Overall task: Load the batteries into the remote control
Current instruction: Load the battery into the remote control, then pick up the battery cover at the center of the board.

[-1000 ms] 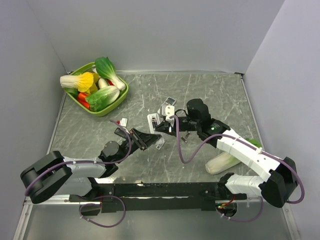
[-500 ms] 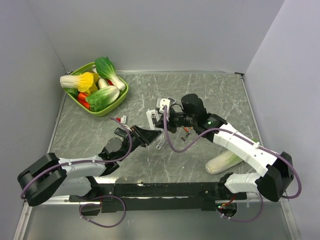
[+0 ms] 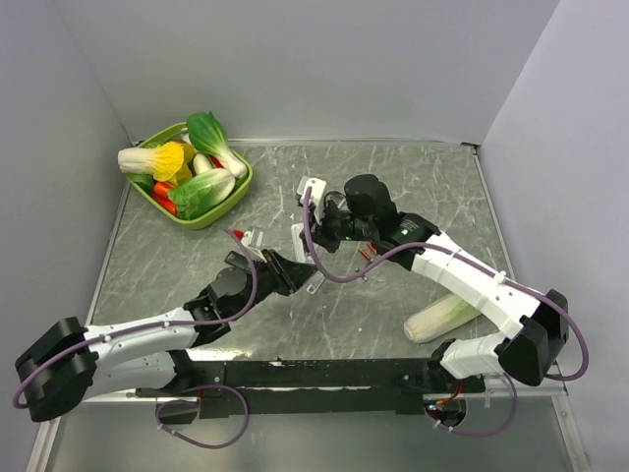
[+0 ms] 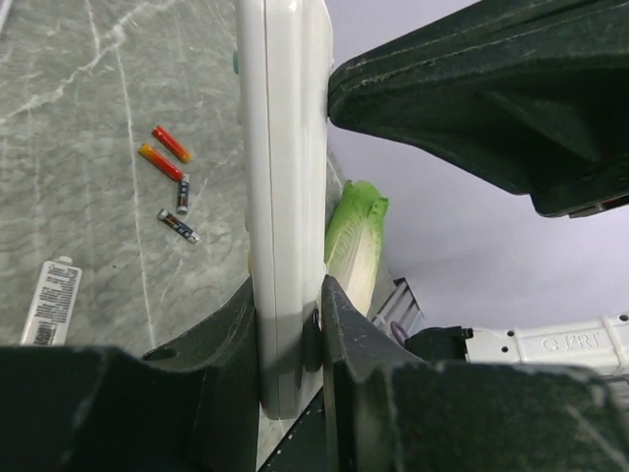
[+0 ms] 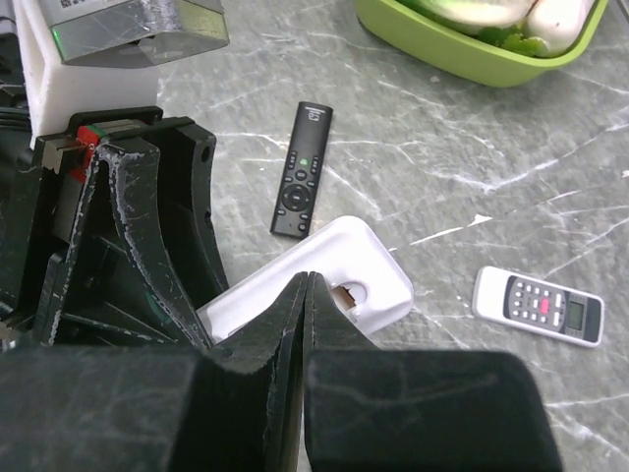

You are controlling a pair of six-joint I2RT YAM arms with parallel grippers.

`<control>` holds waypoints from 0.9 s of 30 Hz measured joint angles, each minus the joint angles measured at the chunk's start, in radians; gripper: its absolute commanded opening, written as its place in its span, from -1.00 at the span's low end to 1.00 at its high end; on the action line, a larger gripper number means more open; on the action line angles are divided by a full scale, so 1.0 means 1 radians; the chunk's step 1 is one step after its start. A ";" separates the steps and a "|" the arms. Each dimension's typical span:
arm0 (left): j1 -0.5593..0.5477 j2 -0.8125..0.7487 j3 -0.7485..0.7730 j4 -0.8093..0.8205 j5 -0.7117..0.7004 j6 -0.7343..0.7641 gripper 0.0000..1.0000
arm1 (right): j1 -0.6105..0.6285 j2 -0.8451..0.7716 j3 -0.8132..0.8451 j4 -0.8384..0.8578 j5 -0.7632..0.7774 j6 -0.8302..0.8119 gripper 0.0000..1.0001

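My left gripper [image 4: 290, 295] is shut on the white remote control [image 4: 285, 147] and holds it on its long edge above the table. Its open battery bay [image 5: 344, 293] shows in the right wrist view. My right gripper [image 5: 308, 285] hangs just over that bay, fingers pressed together with nothing visible between them. From above, the two grippers meet mid-table: left [image 3: 293, 268], right [image 3: 316, 246]. Several batteries lie loose on the marble: two orange-red ones [image 4: 172, 144] [image 4: 160, 162] and two dark ones [image 4: 183, 194] [image 4: 178, 225].
A black remote [image 5: 302, 169] and a small white remote with buttons [image 5: 539, 306] lie on the table. A white labelled piece [image 4: 51, 303] lies near the batteries. A green bowl of vegetables [image 3: 236, 187] stands back left. A cabbage [image 3: 442, 317] lies front right.
The right arm has moved slightly back above the held remote, and its fingers have come together. The left gripper has turned a little in place with the remote.
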 measured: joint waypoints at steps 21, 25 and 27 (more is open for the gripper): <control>0.166 -0.272 -0.195 -0.174 -0.056 0.035 -0.98 | -0.041 -0.149 -0.120 -0.013 0.413 0.473 0.75; 0.190 -0.346 -0.218 -0.235 -0.065 0.032 -0.98 | -0.053 -0.077 -0.126 -0.098 0.468 0.605 0.89; 0.194 -0.376 -0.220 -0.259 -0.075 0.032 -0.98 | -0.053 -0.025 -0.126 -0.135 0.466 0.670 0.93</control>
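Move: The right hand's shut fingertips are at the white remote in the left grip; the remote's middle lies about 2 cm back, 1 cm left and 2 cm below them. The small battery cover lies on the table some 22 cm below, about level ahead-wise and 3 cm right. The black batteries lie about 4 cm ahead and 18 cm right, the black remote roughly 5 cm ahead and 17 cm left. From the left hand the cover is some 6 cm ahead, 4 cm right and 17 cm below. Up by 3–4 cm and to the right, the right hand comes free of the remote, its fingers spreading from shut to nearly wide open; then it sinks about 11 cm towards the battery cover, ending some 8 cm right and a little forward, turned clockwise and tipped down. Leftwards by 10 cm, after a small rise, the left hand lowers the still-gripped remote, turning it about 15 degrees counter-clockwise. ##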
